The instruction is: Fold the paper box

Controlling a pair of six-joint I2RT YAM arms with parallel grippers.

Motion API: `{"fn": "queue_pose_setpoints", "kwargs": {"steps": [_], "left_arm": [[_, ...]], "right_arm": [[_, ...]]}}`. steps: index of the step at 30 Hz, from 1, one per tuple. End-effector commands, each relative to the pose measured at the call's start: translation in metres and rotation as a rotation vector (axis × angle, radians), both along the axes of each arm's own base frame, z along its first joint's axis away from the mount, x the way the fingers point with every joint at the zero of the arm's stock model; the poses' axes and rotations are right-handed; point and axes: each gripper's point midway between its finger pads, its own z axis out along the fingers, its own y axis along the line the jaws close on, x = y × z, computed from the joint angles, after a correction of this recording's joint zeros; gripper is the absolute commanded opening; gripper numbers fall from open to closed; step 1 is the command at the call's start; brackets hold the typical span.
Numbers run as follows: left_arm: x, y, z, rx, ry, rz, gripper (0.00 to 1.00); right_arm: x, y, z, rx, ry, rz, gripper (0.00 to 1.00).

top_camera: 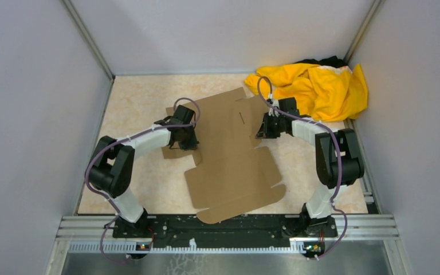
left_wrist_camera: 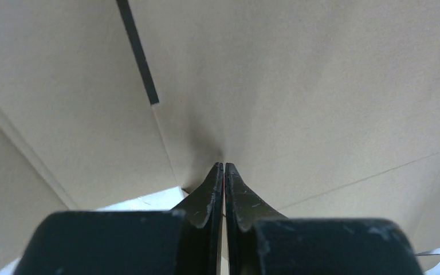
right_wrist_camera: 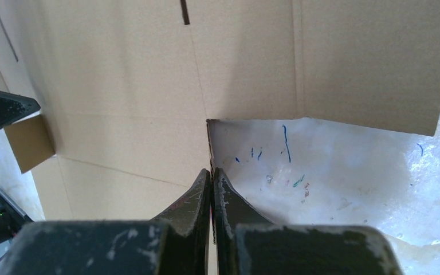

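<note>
The paper box (top_camera: 229,166) is a flat brown cardboard sheet with flaps and slits, lying in the middle of the table. My left gripper (top_camera: 186,139) is at the sheet's left edge. In the left wrist view it (left_wrist_camera: 224,166) is shut, a thin strip of cardboard (left_wrist_camera: 298,86) showing between the fingers. My right gripper (top_camera: 265,129) is at the sheet's right edge, by a notch. In the right wrist view it (right_wrist_camera: 212,171) is shut on the corrugated edge of the cardboard (right_wrist_camera: 126,103), which runs straight in between the fingers.
A crumpled yellow cloth (top_camera: 315,86) lies at the back right corner, just behind the right arm. Grey walls close in the table on three sides. A metal rail (top_camera: 229,226) runs along the near edge. Ink marks dot the pale tabletop (right_wrist_camera: 286,143).
</note>
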Motion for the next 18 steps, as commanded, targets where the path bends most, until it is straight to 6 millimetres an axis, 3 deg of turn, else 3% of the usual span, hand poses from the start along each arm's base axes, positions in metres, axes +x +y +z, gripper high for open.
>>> {"fn": "queue_pose_setpoints", "kwargs": {"steps": [1,7,11,14,18], "left_arm": [[-0.014,-0.007,-0.012,-0.005,0.036,-0.011,0.08],[-0.018,-0.013,-0.015,-0.005,0.039,-0.017,0.08],[0.003,0.000,0.005,0.047,-0.041,0.014,0.11],[0.028,0.019,0.031,0.055,-0.090,0.052,0.22],[0.054,0.065,0.065,0.043,-0.146,0.139,0.37]], "right_arm": [[0.003,0.001,0.018,0.023,-0.058,0.001,0.00],[0.001,0.000,0.017,0.021,-0.054,-0.013,0.00],[0.003,-0.002,0.018,0.012,-0.052,-0.039,0.00],[0.007,-0.003,0.019,0.015,-0.051,-0.066,0.00],[0.013,-0.006,0.023,0.013,-0.055,-0.112,0.00]]}}
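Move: The small tab on the paper box's left edge stands bent up right by the left fingertips, its middle about 3 cm back, 1 cm to the right and 1 cm lower. The left side flap is centred some 5 cm ahead and 6 cm to the left, and a cut slot lies roughly 10 cm straight ahead, both about 3 cm lower. From the right gripper, which already pinches the box's right edge at its notch, that tab lies about 8 cm back, 22 cm left and 4 cm lower. Ease the left gripper's shut fingers back about 1.5 cm and slightly down beside the bent tab, then reverse: sweep forward, left and up, some 5 cm in all, off the tab and over the left part of the sheet, opening the fingers partway as it leaves. Hold the right gripper in place, still pinching the right edge. ##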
